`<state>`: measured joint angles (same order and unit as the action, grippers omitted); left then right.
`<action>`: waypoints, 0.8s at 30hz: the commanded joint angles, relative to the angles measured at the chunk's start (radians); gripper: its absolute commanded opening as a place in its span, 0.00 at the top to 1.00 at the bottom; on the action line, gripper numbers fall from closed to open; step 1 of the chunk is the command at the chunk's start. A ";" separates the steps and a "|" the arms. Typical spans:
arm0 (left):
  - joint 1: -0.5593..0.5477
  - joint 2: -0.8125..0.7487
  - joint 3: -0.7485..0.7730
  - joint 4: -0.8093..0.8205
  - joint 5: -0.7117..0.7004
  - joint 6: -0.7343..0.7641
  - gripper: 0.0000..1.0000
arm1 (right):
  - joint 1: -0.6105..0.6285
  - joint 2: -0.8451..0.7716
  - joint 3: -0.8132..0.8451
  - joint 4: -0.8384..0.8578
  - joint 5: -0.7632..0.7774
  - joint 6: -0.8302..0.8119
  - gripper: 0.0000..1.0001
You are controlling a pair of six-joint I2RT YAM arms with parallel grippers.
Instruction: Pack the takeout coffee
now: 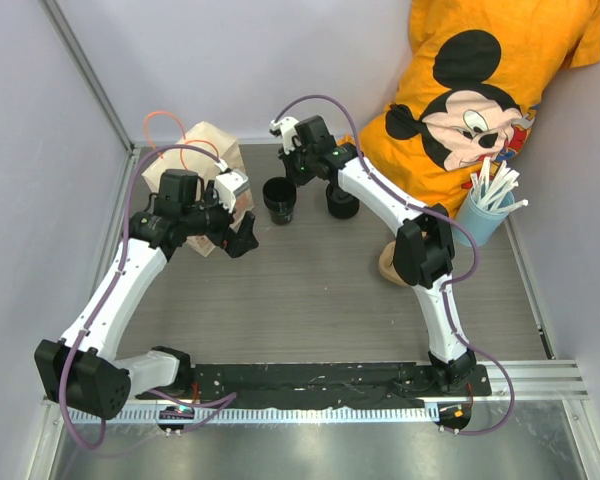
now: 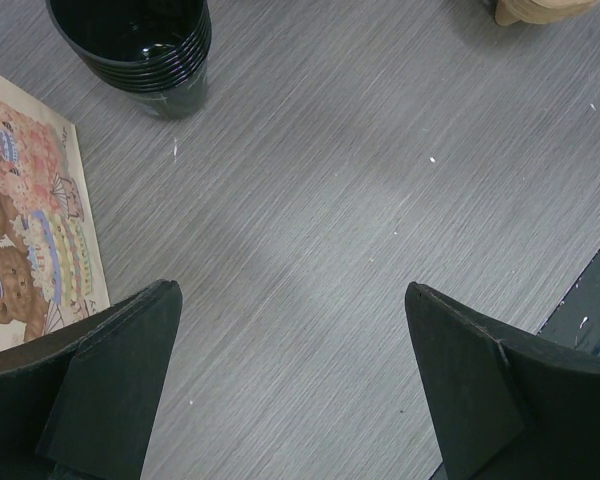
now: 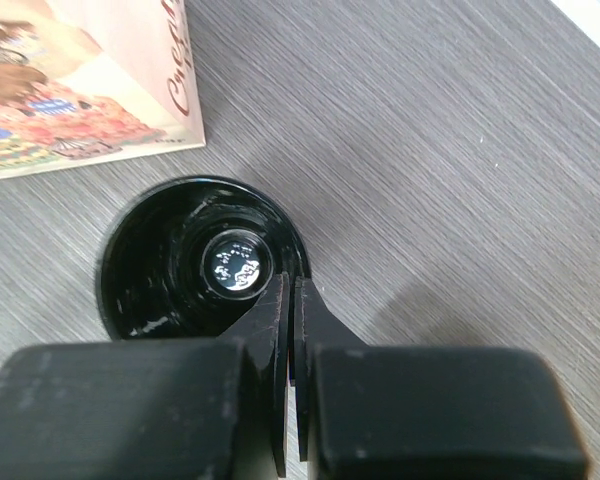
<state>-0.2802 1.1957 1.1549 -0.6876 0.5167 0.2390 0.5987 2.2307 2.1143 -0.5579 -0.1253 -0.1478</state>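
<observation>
The takeout coffee cup (image 1: pixel 279 200) is a black tapered cup standing open on the grey table, to the right of the brown paper bag (image 1: pixel 205 150). My right gripper (image 1: pixel 283 180) reaches down from behind it. In the right wrist view that gripper (image 3: pixel 290 285) is shut on the cup's (image 3: pixel 180 260) near rim, one finger inside and one outside. From the left wrist the cup (image 2: pixel 130 40) shows several stacked rims. My left gripper (image 1: pixel 242 235) hovers open over bare table (image 2: pixel 290 300), beside the bag's printed face (image 2: pixel 30 230).
A second black round piece (image 1: pixel 342 203) sits just right of the cup. A beige pulp carrier (image 1: pixel 388 265) lies partly behind the right arm. A light blue cup of white straws (image 1: pixel 480 215) stands at the right, below an orange Mickey shirt (image 1: pixel 480 90).
</observation>
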 commanded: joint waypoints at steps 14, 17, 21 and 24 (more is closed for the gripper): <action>0.004 -0.007 0.002 0.039 0.020 -0.010 0.00 | 0.010 -0.062 0.035 0.007 0.007 -0.022 0.62; 0.006 -0.005 0.002 0.036 0.019 -0.010 0.00 | 0.010 -0.043 0.029 0.009 0.010 -0.024 0.60; 0.006 -0.001 0.002 0.037 0.019 -0.010 0.00 | 0.010 -0.025 0.024 0.012 0.013 -0.027 0.61; 0.004 -0.001 0.003 0.036 0.020 -0.012 0.00 | 0.007 -0.014 0.018 0.012 0.015 -0.026 0.64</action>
<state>-0.2794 1.1957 1.1545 -0.6857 0.5167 0.2386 0.6029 2.2047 2.1334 -0.5671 -0.1234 -0.1635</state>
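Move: Right beneath the right hand stands the black cup: its middle is about 3 cm back, 3 cm to the left and 6 cm below, with the shut fingertips at its far right rim. The paper bag is some 19 cm left and 3 cm back, and the black lids are about 11 cm right and 3 cm back. From the idle left hand the cup is roughly 9 cm ahead, 6 cm right and 12 cm lower. Rising about 3 cm from the black cup's far right rim, the right hand starts with its fingers still shut, then opens them to rather under half their range near the top. It then eases down about 1 cm towards the cup, one finger over the mouth and the other outside the rim. ##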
